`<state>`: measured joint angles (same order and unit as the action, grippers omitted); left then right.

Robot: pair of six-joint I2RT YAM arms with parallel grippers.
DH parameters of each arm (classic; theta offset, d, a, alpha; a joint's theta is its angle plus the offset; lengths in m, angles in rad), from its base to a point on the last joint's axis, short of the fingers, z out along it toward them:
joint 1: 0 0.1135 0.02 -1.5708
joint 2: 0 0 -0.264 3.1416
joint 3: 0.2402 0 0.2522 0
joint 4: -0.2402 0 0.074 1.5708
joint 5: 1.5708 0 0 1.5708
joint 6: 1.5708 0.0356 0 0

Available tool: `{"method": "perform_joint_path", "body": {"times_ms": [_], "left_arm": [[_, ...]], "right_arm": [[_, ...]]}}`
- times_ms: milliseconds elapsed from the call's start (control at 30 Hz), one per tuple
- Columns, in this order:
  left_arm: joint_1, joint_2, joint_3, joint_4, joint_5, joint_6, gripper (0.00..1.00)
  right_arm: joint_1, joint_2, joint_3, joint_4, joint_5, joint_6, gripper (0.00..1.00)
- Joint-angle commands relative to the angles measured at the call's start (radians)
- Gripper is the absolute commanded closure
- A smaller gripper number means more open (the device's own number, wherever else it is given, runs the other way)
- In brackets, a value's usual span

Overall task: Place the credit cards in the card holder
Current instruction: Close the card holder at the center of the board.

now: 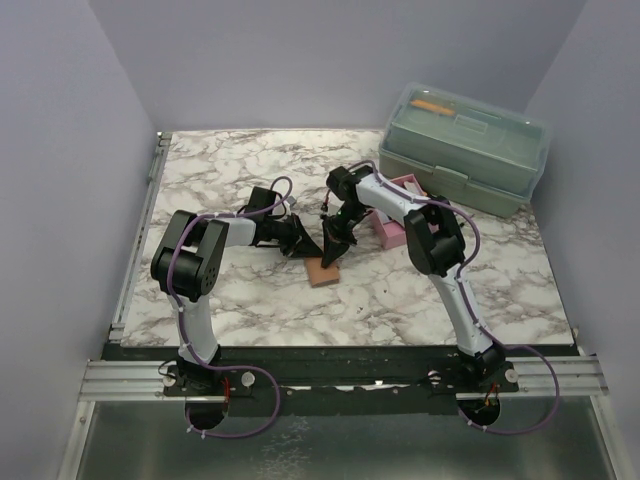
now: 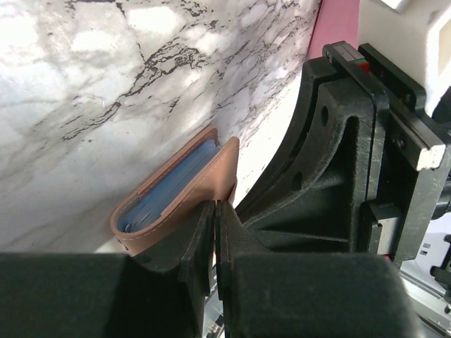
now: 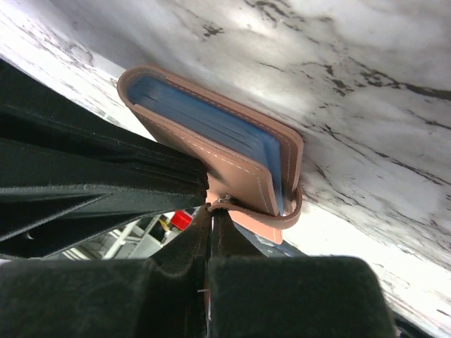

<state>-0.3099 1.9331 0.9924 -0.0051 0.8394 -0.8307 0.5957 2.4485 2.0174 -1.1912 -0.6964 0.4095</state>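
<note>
The reddish-brown card holder [image 1: 323, 271] lies on the marble table between my two grippers. In the left wrist view the card holder [image 2: 184, 184] is folded, with blue credit cards [image 2: 169, 189] tucked inside. My left gripper [image 2: 215, 205] is shut on the edge of its cover. In the right wrist view the credit cards [image 3: 211, 116] show as blue edges between the covers of the card holder [image 3: 236, 158]. My right gripper [image 3: 211, 210] is shut on the end of its closing strap [image 3: 264, 215], beside the snap. Both the left gripper [image 1: 300, 243] and the right gripper [image 1: 331, 250] meet at the holder.
A pink tray [image 1: 393, 232] lies just right of the right gripper. A large grey-green toolbox [image 1: 465, 146] stands at the back right. Purple walls enclose the marble table [image 1: 230, 165] on three sides.
</note>
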Motion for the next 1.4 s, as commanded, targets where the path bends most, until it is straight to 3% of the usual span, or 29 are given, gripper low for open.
{"method": "perform_joint_path", "body": {"times_ms": [0,600,767,900,967,1033,1233,1367], "left_arm": [[-0.013,0.029,-0.024,-0.004,-0.027,0.014,0.88],[-0.014,0.017,-0.034,0.001,-0.017,-0.003,0.88],[-0.008,0.004,0.006,-0.024,-0.007,-0.007,0.87],[0.031,-0.045,0.076,-0.120,-0.017,0.022,0.81],[0.068,-0.079,0.109,-0.178,-0.029,0.041,0.76],[0.112,-0.115,0.143,-0.248,-0.044,0.062,0.71],[0.180,-0.248,0.215,-0.414,-0.099,0.086,0.63],[0.178,-0.364,0.180,-0.480,-0.124,0.067,0.56]], "right_arm": [[0.008,0.101,-0.003,0.086,0.177,0.083,1.00],[-0.069,0.229,0.012,0.122,0.395,0.248,1.00],[-0.068,0.214,-0.067,0.152,0.408,0.279,0.99],[-0.068,0.196,-0.018,0.132,0.381,0.254,0.87],[-0.067,0.156,0.022,0.124,0.363,0.226,0.71],[-0.067,0.094,0.028,0.158,0.289,0.197,0.62],[-0.065,-0.089,0.076,0.155,0.135,0.153,0.54],[-0.066,-0.248,0.098,0.128,0.146,0.138,0.44]]}}
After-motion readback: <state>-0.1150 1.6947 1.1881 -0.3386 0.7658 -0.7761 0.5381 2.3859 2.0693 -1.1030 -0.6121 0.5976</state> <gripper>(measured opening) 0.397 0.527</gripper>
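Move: The card holder sits right under both hands: its middle about 1 cm back, 1 cm left and 2 cm below the right fingertips, which are shut against its strap at the snap. From the left hand, already at its cover, that middle lies about 3 cm back and 1 cm right, 2 cm below. The pink box is some 16 cm right and 12 cm ahead of the right hand, the green bin about 32 cm right and 26 cm ahead. Right fingertips keep pressing the strap; both hands then open, right leaving forward about 5 cm, left rising 11. ##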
